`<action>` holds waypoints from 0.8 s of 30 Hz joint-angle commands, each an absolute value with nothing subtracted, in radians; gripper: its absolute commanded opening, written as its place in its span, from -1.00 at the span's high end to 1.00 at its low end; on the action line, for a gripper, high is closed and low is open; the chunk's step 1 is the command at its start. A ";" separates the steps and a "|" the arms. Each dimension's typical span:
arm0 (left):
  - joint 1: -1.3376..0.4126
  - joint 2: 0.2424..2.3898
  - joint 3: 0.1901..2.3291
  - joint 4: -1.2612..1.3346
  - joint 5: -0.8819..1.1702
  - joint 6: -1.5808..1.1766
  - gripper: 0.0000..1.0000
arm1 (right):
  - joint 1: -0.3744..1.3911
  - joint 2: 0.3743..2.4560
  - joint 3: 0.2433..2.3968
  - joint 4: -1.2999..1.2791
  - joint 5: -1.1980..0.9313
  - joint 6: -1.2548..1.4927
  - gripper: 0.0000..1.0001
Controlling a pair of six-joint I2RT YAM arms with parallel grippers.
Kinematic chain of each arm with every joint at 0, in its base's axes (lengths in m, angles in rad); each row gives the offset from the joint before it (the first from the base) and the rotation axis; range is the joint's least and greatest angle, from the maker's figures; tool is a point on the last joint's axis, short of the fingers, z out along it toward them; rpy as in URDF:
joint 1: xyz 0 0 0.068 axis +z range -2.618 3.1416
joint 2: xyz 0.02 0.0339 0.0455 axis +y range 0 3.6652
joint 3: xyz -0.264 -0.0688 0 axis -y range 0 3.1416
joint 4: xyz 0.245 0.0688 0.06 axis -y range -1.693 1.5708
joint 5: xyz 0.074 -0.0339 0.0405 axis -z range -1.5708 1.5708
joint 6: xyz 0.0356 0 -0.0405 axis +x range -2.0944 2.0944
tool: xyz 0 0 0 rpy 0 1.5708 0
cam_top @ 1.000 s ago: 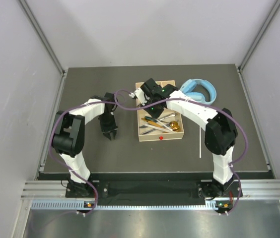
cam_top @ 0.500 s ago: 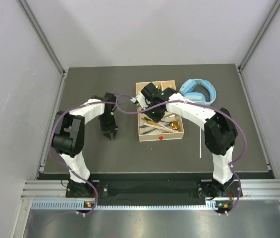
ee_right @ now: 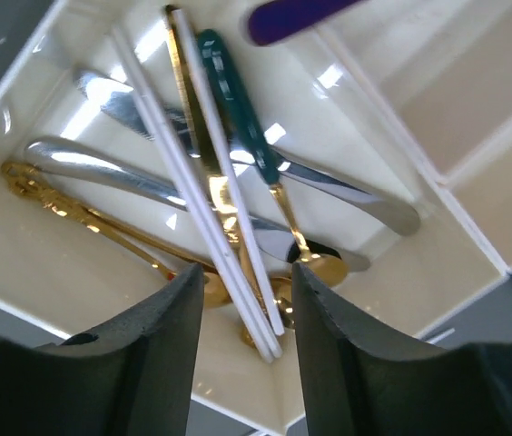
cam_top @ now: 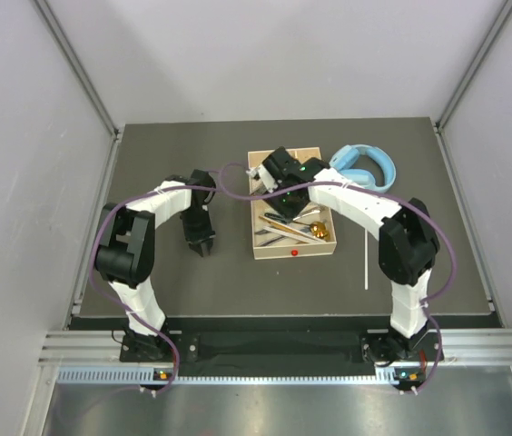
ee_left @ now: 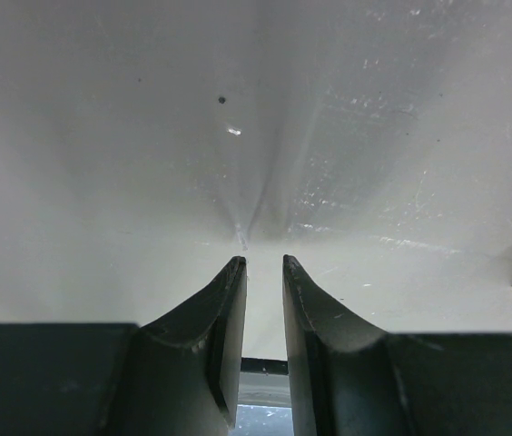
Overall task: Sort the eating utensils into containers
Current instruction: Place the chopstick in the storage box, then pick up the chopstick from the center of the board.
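Observation:
The cream tray (cam_top: 274,255) sits mid-table with a red dot on its near rim. My right gripper (cam_top: 267,186) hangs open over its large section (ee_right: 29,263). In the right wrist view two pale chopsticks (ee_right: 203,195) lie between and below my open fingers (ee_right: 170,336), untouched, on top of a teal spoon (ee_right: 238,118), gold spoons (ee_right: 320,265) and silver knives (ee_right: 365,195). A purple spoon (ee_right: 292,16) lies at the top edge. One more pale chopstick (cam_top: 366,263) lies on the table right of the tray. My left gripper (cam_top: 204,248) is partly open and empty, left of the tray.
Light-blue headphones (cam_top: 365,165) lie at the tray's far right corner. The two small tray sections (ee_right: 474,118) lie beyond a divider. The left wrist view shows only bare table past my left gripper (ee_left: 263,263). Walls enclose the table on three sides.
My right gripper dipped toward the tray's near side, then drew back a little toward the far end. The left arm has not moved.

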State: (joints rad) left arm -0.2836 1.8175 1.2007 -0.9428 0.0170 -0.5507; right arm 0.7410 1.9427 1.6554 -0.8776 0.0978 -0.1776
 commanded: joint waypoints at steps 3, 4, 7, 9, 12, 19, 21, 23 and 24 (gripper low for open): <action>-0.281 1.819 1.223 -0.928 0.009 -0.555 0.44 | 0.489 1.726 1.596 -0.818 0.207 0.101 0.16; -0.281 1.819 1.221 -0.925 0.009 -0.558 0.44 | 0.444 1.709 1.571 -0.812 0.183 0.123 0.16; -0.281 1.822 1.226 -0.927 0.009 -0.557 0.44 | 0.309 1.687 1.496 -0.831 0.118 0.140 0.17; -0.281 1.824 1.227 -0.923 0.009 -0.557 0.44 | 0.249 1.686 1.436 -0.839 0.101 0.132 0.17; -0.281 1.827 1.236 -0.930 0.009 -0.558 0.44 | 0.187 1.680 1.349 -0.818 0.030 0.150 0.17; -0.281 1.829 1.249 -0.934 0.009 -0.561 0.44 | 0.143 1.713 1.243 -0.770 -0.091 0.187 0.16; -0.279 1.830 1.249 -0.936 0.009 -0.561 0.44 | 0.141 1.726 1.230 -0.772 -0.074 0.183 0.16; -0.279 1.830 1.249 -0.936 0.009 -0.561 0.44 | 0.140 1.743 1.215 -0.772 -0.054 0.176 0.16; -0.281 1.830 1.247 -0.937 0.009 -0.561 0.44 | 0.140 1.747 1.210 -0.770 -0.052 0.175 0.16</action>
State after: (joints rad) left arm -0.2836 1.8267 1.2213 -0.9424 0.0143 -0.5514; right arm 0.1535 1.7245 1.2282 -0.8028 -0.0471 0.1680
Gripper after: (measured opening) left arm 0.281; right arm 0.420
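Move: The lone chopstick lies on the open table, its middle about 22 cm right of the right hand, 6 cm nearer the base and 11 cm lower. The storage box is under this hand, its middle some 4 cm farther out and 3 cm right, about 8 cm down; the headphones stand roughly 13 cm ahead and 22 cm right. From the left hand, that chopstick is about 40 cm right, level with it. Rightward in a quick arc, the empty right hand leaves the box: rising about 5 cm and swinging forward over its rim, then drawing back and sinking towards the outer half of the last chopstick. It ends some 20 cm to the right and 4 cm lower, having turned about 50 degrees clockwise with the fingers brought nearly straight down; they stay part open and touch nothing. ##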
